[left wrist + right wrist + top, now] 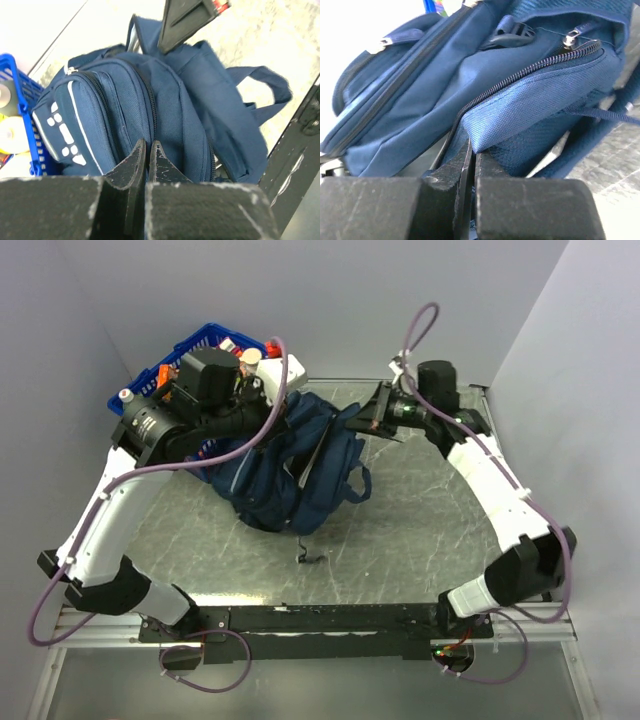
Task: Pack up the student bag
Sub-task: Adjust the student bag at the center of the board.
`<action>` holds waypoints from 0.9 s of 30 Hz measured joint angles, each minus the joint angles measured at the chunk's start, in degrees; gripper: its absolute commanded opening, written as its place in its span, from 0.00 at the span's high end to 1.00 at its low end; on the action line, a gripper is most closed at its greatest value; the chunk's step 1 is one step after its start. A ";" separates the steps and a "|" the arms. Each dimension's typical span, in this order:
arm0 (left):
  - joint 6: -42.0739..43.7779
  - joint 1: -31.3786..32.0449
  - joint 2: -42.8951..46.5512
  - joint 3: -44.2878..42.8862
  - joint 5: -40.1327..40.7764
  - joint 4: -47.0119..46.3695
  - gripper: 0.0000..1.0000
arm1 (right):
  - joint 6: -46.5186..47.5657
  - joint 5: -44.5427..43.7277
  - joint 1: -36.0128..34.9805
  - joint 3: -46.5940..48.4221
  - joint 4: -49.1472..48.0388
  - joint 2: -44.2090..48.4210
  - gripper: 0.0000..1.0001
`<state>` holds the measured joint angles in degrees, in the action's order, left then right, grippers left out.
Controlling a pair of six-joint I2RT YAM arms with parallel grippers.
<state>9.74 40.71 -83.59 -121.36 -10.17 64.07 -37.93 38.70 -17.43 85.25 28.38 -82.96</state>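
Note:
The student bag (290, 470), a navy backpack, lies on the table at the back centre. In the left wrist view its front panel with white patches (75, 125) faces left. My left gripper (148, 146) is shut at a zip line on the bag's top, and a thin bit of the bag seems pinched between the tips. From above, the left gripper (278, 380) sits over the bag's back edge, near its middle. My right gripper (472, 150) is shut on a fold of blue fabric beside an open zip (530, 70). It reaches in from the bag's right side as the right gripper (365, 420).
A blue plastic basket (212, 340) with bottles and small items stands behind the bag at the back left, also seen as the basket (15, 85). A small dark cord (305, 558) lies on the table in front of the bag. Walls close in on both sides.

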 measured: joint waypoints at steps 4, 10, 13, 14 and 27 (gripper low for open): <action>0.07 2.21 0.20 2.95 2.03 -0.15 0.99 | 1.75 -0.22 -0.94 -4.50 -0.39 -1.92 1.00; -1.64 7.10 -2.67 12.92 -1.40 -7.06 0.99 | 7.45 -10.62 -0.55 -19.23 1.46 1.46 0.92; -2.21 8.83 -7.28 14.88 -3.89 -11.02 0.99 | 9.29 -18.84 0.57 -28.44 1.70 4.35 0.70; -2.51 9.20 -9.27 14.78 -4.66 -12.31 0.99 | 9.44 -21.86 0.74 -30.62 2.19 5.31 0.67; -11.23 6.05 -25.51 11.52 -10.86 -27.65 0.99 | 6.03 -45.51 -5.77 -43.87 -3.43 46.29 0.29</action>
<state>-1.50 46.76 -109.10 -109.84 -21.04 36.42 -31.90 -6.81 -23.20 41.39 24.95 -36.67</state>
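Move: Both hands hold up the student bag, left on the zipped front-pocket side, right on the opening's edge. The board's centre lies roughly 38 cm below the left hand, 8 cm to its right and 3 cm back; from the right hand it is some 29 cm down, 7 cm left and 11 cm back. The blue basket stands about 19 cm ahead of the left hand, 15 cm to its left and 32 cm below. A strap loop hangs about 10 cm straight back of the right hand and 8 cm below. Together the hands lower the student bag towards the board while swinging it to the right: the left, fingers still shut on the fabric, goes about 17 cm down and as far right, tips down some 20 degrees and eases forward near the end. The right sinks about 22 cm with a roll, opens near the bottom to let go of the opening's edge, then rises about 12 cm, having drawn right and back and turned clockwise away from the bag. ##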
